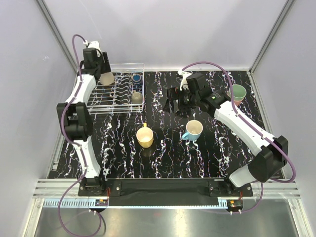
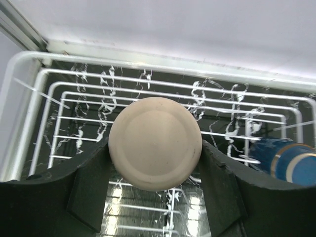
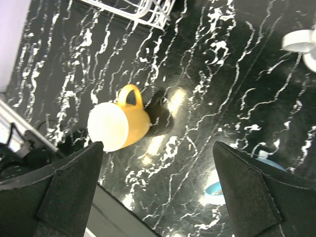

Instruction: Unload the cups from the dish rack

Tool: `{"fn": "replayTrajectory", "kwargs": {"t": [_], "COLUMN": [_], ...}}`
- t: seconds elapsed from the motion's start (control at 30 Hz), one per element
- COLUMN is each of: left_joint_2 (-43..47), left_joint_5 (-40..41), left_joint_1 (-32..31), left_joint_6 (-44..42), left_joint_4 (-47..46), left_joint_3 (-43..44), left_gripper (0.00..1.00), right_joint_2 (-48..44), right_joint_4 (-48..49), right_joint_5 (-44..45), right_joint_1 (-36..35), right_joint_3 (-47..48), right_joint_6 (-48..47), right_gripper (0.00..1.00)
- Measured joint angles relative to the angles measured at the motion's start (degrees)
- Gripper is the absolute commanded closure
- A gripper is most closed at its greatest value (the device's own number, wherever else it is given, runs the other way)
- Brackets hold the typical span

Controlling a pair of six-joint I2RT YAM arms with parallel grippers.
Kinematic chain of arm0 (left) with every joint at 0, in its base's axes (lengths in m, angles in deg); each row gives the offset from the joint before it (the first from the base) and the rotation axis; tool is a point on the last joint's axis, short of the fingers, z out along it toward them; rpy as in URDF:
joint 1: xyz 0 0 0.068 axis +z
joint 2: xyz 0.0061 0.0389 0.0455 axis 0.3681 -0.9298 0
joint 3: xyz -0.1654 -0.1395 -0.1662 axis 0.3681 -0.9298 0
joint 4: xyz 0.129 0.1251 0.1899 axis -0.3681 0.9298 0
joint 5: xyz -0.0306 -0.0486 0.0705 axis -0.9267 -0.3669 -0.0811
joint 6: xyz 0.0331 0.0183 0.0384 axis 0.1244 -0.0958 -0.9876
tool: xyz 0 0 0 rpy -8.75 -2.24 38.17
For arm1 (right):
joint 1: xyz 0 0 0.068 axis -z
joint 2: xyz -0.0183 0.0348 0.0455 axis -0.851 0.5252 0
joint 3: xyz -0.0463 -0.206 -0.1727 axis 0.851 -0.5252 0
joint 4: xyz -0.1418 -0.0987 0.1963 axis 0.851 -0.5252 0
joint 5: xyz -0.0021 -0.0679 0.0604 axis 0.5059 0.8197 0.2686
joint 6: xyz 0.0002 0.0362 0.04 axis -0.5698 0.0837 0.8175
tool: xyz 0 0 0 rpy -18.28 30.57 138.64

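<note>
The white wire dish rack (image 1: 123, 106) stands at the table's back left. My left gripper (image 1: 102, 73) reaches into its left end, shut on a tan cup (image 1: 107, 80). In the left wrist view the tan cup (image 2: 154, 133) shows its round bottom, and both fingers (image 2: 94, 173) press its sides over the rack wires (image 2: 59, 98). A navy cup (image 1: 136, 77) and a grey-brown cup (image 1: 137, 97) sit at the rack's right end. On the table stand a yellow mug (image 1: 144, 137) and a cyan mug (image 1: 193, 130). My right gripper (image 1: 174, 104) hovers open mid-table, holding nothing.
A green cup (image 1: 239, 92) stands at the back right beside the right arm. The right wrist view looks down on the yellow mug (image 3: 121, 123), a rack corner (image 3: 148, 12) and the cyan mug's rim (image 3: 216, 189). White walls enclose the table on three sides.
</note>
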Motion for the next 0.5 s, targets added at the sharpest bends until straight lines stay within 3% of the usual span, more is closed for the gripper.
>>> {"fn": "replayTrajectory", "kwargs": {"t": [0.2, 0.5], "left_joint_2": [10.7, 27.4], "left_joint_5": [-1.4, -11.6], "left_joint_1": [0.0, -0.2], "left_joint_6": [1.0, 10.1], "left_joint_4": [1.1, 1.3], "left_joint_3": [-3.0, -10.2], "left_gripper": [1.0, 1.0], "right_joint_2": [-0.6, -3.4], "right_joint_4": [1.1, 8.6], "right_joint_5": [-2.6, -4.4], "right_joint_1": [0.0, 0.0], "right_joint_3": [-0.3, -1.8], "right_joint_6": [2.2, 9.3], "right_gripper": [0.0, 0.0]}}
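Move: The tall tan cup is already between the left fingers, just raised in the rack; where it will be set down can't be judged yet. From the left hand, the blue cup stands about 16 cm right, 4 cm ahead and 9 cm lower, and the small beige cup some 16 cm right, 7 cm back and 10 cm lower. The right hand is empty; the tan cup lies roughly 27 cm ahead, 33 cm left and 4 cm below it. Keep the left grip on the tan cup and carry on lifting it fast out of the rack, about 17 cm up, drawing back some 10 cm and easing rightward as it rises. Tip the fingers up about 15 degrees and roll the hand's left side down. Meanwhile raise the open right hand about 4 cm and slightly left, its left side rolling up. ##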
